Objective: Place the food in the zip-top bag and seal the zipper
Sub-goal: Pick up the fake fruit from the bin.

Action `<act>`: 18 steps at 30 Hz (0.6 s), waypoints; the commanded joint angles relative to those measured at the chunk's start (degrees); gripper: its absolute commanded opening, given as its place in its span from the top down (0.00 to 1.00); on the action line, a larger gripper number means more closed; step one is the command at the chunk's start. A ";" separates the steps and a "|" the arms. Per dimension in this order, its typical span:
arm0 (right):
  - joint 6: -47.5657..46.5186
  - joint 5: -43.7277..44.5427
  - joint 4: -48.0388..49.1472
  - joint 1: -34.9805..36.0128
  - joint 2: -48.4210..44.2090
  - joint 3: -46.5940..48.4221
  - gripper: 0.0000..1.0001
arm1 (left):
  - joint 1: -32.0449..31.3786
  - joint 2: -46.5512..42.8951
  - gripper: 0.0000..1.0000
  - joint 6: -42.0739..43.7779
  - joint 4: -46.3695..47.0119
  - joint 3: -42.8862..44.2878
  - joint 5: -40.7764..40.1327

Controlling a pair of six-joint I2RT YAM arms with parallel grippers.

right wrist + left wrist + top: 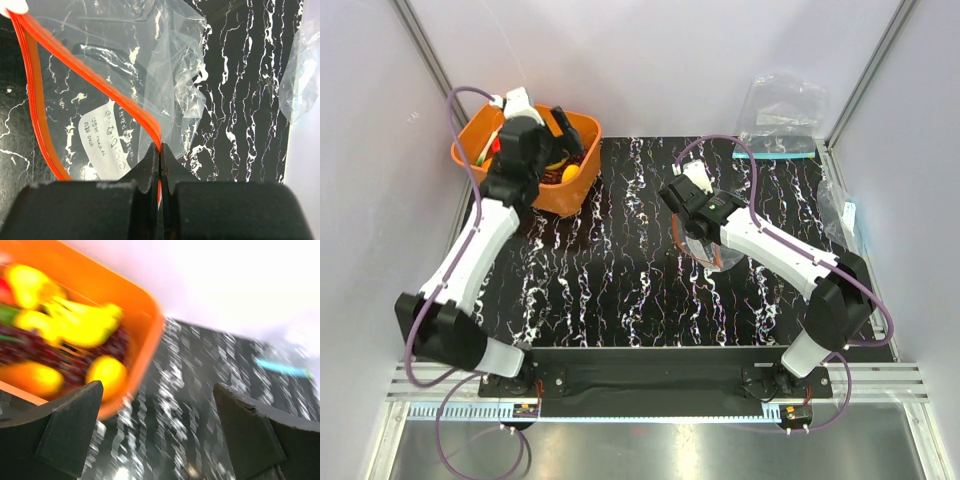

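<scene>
The food lies in an orange basket: a yellow banana bunch (75, 322), dark purple grapes (30, 352) and a round yellow lemon-like piece (106, 374), all blurred. My left gripper (157, 390) hangs over the basket's right side (563, 138), open wide with nothing between its fingers. The clear zip-top bag (150, 65) lies mid-table (710, 250). Its red-orange zipper (90, 75) gapes, the two strips spread apart. My right gripper (160, 150) is shut on the zipper's near end.
The orange basket (565, 195) stands at the back left of the black marbled mat. Clear bags with a teal strip (780, 115) lie at the back right, and another clear bag (840, 210) at the right edge. White walls close in all round.
</scene>
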 commanded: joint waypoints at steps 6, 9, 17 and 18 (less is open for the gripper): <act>1.03 -0.78 0.38 -0.40 -2.39 0.33 1.00 | 11.94 19.14 0.01 1.55 -9.15 16.08 9.11; 1.03 -2.09 0.38 -0.40 -2.31 0.85 1.00 | 11.85 28.01 0.01 10.78 -15.20 28.07 10.20; 0.32 -3.42 0.29 -0.40 -1.34 1.74 1.00 | 11.77 47.73 0.01 24.86 -25.16 50.54 10.80; 0.32 -3.85 0.38 -0.40 -1.17 1.74 1.00 | 11.68 49.13 0.01 26.25 -24.63 50.72 10.46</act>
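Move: The bananas in the orange bin lie about 14 cm ahead of the left hand, 8 cm to its left and some 22 cm below it. The lemon is roughly 9 cm ahead and 4 cm left, the nearest grapes 9 cm ahead and 14 cm left, and the big yellow fruit 17 cm ahead and 17 cm left, all at much the same depth. From the right hand the bananas are some 23 cm ahead, 33 cm left and a little lower. The left hand, fingers already wide open and kept so, swings about 16 cm forward and 13 cm down into the mouth of the orange bin, towards the bananas, sliding some 8 cm left in the first half and then drifting slightly back right. On the way its fingers tip down about 20 degrees and it rolls so that its left side rises nearly as much, while the right hand stays put and keeps its shut fingers on the zip-top bag's orange zipper edge. ##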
